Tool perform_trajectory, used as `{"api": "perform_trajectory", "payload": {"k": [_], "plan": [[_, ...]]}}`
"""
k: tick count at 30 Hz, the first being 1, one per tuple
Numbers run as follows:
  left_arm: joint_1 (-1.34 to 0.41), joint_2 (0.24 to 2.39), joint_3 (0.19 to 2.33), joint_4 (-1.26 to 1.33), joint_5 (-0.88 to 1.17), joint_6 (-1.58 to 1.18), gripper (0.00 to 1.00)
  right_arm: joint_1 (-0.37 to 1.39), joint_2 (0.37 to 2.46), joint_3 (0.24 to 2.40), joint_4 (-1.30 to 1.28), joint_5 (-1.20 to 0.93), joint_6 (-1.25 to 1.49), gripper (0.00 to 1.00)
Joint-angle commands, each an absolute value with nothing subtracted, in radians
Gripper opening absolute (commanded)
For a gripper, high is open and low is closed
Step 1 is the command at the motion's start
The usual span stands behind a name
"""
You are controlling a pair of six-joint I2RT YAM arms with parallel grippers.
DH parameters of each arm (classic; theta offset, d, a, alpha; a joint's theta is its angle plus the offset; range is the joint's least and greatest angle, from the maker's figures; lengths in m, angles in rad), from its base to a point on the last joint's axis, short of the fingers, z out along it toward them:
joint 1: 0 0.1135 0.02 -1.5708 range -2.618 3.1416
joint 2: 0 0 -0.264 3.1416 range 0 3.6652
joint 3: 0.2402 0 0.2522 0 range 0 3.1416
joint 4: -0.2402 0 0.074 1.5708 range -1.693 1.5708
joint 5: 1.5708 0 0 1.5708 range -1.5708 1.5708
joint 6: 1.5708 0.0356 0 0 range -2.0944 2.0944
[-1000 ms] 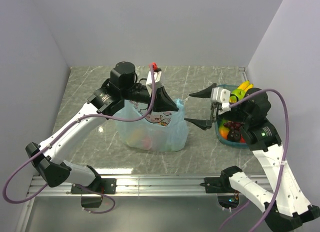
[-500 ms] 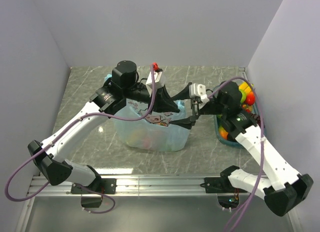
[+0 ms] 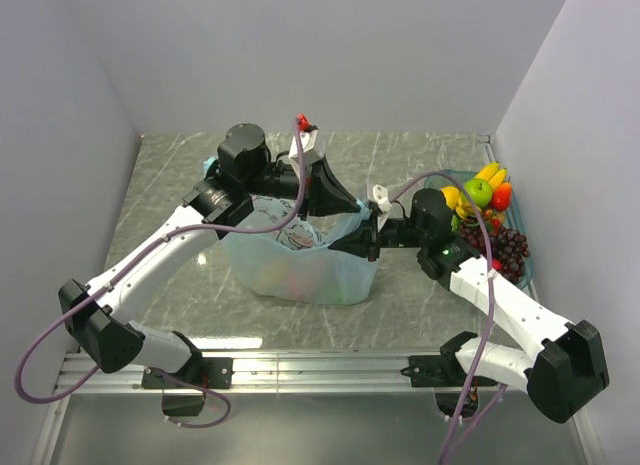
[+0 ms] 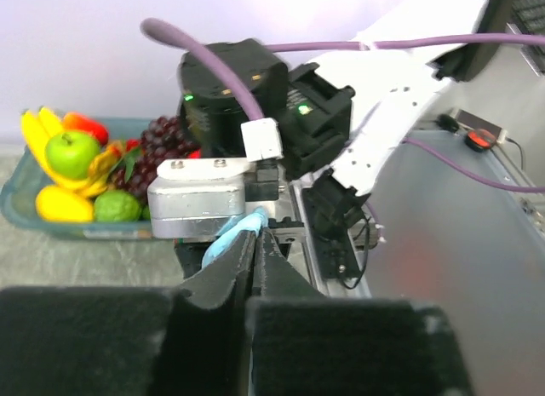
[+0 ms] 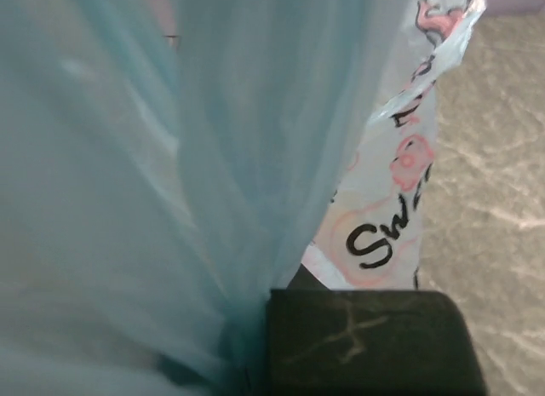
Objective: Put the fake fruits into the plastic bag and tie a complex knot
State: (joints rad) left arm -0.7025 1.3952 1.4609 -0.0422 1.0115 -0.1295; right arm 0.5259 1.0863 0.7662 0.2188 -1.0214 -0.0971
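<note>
The light-blue plastic bag (image 3: 300, 270) stands mid-table, with faint coloured fruit shapes inside it. My left gripper (image 3: 356, 206) is shut on a strip of the bag's upper edge, and blue film (image 4: 232, 239) pokes out beside its closed fingertips (image 4: 255, 243). My right gripper (image 3: 362, 238) is shut on the bag's right rim. In the right wrist view, gathered film (image 5: 170, 200) runs down into the jaws next to one black pad (image 5: 366, 336). More fake fruits (image 3: 488, 210) lie in the teal tray: banana, green apple (image 4: 71, 152), grapes (image 3: 503, 247).
The teal tray (image 3: 527, 275) sits at the right, against the side wall. A printed graphic (image 5: 392, 209) shows on the bag. Purple cables arc over both arms. White walls close in the grey marbled table (image 3: 170, 185) on three sides.
My right arm swung left from the tray to the bag, and its wide-open jaws closed on the bag's right rim. My left gripper kept its hold and shifted slightly.
</note>
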Motion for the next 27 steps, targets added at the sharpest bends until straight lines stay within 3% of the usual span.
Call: {"api": "perform_trajectory", "payload": {"k": [1, 2, 3, 8, 11, 20, 27], "plan": [[-0.677, 1.321, 1.431, 0.028, 0.925, -0.134, 0.13, 0.532, 1.072, 0.723, 0.270, -0.959, -0.064, 0.00], [-0.663, 1.298, 1.424, 0.003, 0.920, -0.109, 0.27, 0.532, 1.065, 0.715, 0.250, -0.951, -0.116, 0.00], [-0.635, 1.287, 1.425, -0.067, 0.911, -0.066, 0.49, 0.528, 1.059, 0.709, 0.238, -0.947, -0.133, 0.00], [-0.598, 1.240, 1.431, -0.498, 0.867, 0.317, 0.66, 0.495, 1.055, 0.738, 0.156, -0.957, -0.176, 0.00], [-0.598, 1.229, 1.396, -0.598, 0.854, 0.472, 0.83, 0.489, 1.057, 0.750, 0.150, -0.959, -0.193, 0.00], [-0.653, 1.361, 1.361, -0.612, 0.769, 0.733, 0.93, 0.489, 1.095, 0.779, 0.121, -0.933, -0.236, 0.00], [-0.666, 1.407, 1.163, -0.615, 0.714, 0.899, 0.95, 0.466, 1.140, 0.752, 0.248, -0.833, -0.154, 0.00]]}}
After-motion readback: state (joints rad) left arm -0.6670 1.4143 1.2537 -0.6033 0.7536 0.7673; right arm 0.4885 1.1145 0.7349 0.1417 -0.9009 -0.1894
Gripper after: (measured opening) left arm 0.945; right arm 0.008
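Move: About 17 cm below the left hand, some 5 cm to its left and level fore and aft, is the gathered neck of the plastic bag, which the right fingers already pinch, so it lies right at the right hand. The bag's fruit-filled belly rests on the table about 6 cm ahead, 10 cm left and 33 cm below the left hand. The fruit tray is around 22 cm ahead and 34 cm to the left hand's right, 36 cm lower. Opening wide, the left fingers let go of the bag's top end. The hand draws about 6 cm left and 3 cm forward, then drops steeply, some 19 cm in all, fingers tipping down about 30 degrees, to bring its open jaws around the bag beside the right gripper. The right fingers stay shut on the neck, sinking about 4 cm and easing 3 cm forward. ##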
